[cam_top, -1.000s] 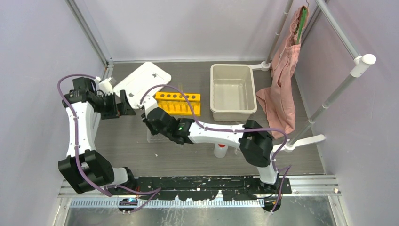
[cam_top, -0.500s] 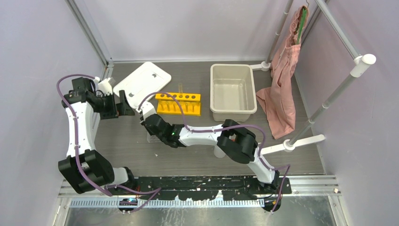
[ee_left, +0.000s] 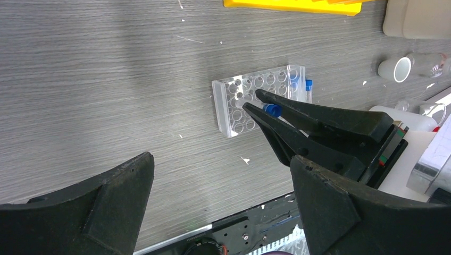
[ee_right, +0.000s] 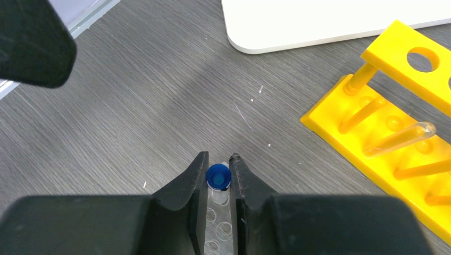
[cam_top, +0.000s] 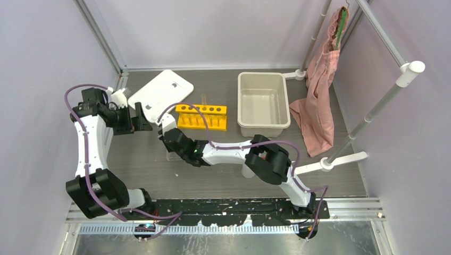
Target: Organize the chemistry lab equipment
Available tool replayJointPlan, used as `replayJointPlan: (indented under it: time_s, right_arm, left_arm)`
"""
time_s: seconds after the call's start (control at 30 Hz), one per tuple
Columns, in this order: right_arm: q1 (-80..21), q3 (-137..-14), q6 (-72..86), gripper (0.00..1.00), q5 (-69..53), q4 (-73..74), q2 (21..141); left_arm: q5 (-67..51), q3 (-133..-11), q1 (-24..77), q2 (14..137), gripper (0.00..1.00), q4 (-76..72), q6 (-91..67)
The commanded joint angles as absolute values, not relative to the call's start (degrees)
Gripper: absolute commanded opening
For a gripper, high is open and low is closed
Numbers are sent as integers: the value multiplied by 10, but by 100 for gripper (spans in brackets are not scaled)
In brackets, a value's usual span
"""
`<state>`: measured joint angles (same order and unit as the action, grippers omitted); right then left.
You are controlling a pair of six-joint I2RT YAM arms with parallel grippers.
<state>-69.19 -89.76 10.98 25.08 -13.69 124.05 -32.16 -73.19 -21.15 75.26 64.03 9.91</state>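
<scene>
My right gripper (ee_right: 218, 168) is shut on a small blue-capped vial (ee_right: 218, 176), held upright over the end row of holes in the clear tray (ee_right: 220, 226). Whether the vial sits in a hole I cannot tell. In the left wrist view the same vial (ee_left: 272, 110) shows between the right fingers (ee_left: 287, 106), and a second blue-capped vial (ee_left: 308, 85) lies just outside the tray (ee_left: 234, 109). The yellow rack (ee_right: 372, 133) holds two clear glass tubes. My left gripper (ee_left: 220, 162) hangs open and empty left of the tray (cam_top: 171, 155); from above it shows beside the lid (cam_top: 141, 114).
A white lid (cam_top: 159, 91) lies behind the rack (cam_top: 202, 117), and a beige bin (cam_top: 263, 103) stands to its right. A tiny white cup (ee_left: 396, 69), a glass beaker (ee_left: 428, 62) and the white squeeze bottle (ee_left: 407, 118) are near the right arm. Pink cloth (cam_top: 316, 106) hangs at the far right.
The right arm has lowered the vial towards the tray, its elbow folding in. The left arm has not moved.
</scene>
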Motion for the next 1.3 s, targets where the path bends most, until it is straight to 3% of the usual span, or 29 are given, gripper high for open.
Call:
replayJointPlan:
  time_s: [0.0, 0.87, 0.97, 1.1, 1.27]
  right_arm:
    - [-680, -909, 144, 1, 235, -154, 1239]
    - [-677, -918, 128, 1, 205, -117, 1270]
    - [-677, -917, 127, 8, 205, -111, 1269]
    - [-681, -909, 127, 34, 210, -110, 1246]
    - [-683, -901, 153, 49, 223, -85, 1189]
  left_arm:
    - [-336, -722, -218, 745, 100, 621, 108]
    - [-328, -723, -221, 746, 100, 614, 106]
    - [-329, -724, -222, 746, 100, 614, 107]
    - [-330, -725, -223, 747, 100, 613, 106]
    - [-335, -728, -223, 750, 100, 615, 101]
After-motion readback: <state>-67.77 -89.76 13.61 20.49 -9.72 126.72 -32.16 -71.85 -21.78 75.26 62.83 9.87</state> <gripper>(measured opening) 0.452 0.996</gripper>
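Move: The right hand already holds a blue-capped tube by its cap, over the left end of the clear well plate. The plate's middle lies about 5 cm to its right, 2 cm back and 10 cm below. The yellow rack stands about 9 cm ahead and 13 cm to the right, and more blue-capped tubes lie 12 cm to the right and 3 cm back. From the idle left hand, the plate is about 10 cm right, 4 cm back and 17 cm lower. The right hand, still pinching the tube's cap, first eases down slowly with a slight tip of the fingers downwards (some 5 degrees), then sinks more quickly, about 4 cm in all and nearly straight down, bringing the tube into a well near the plate's far left corner. There it pauses, and at the end the fingers open partway, to a little under half, letting go of the cap on both sides and staying around it with another slight dip. ##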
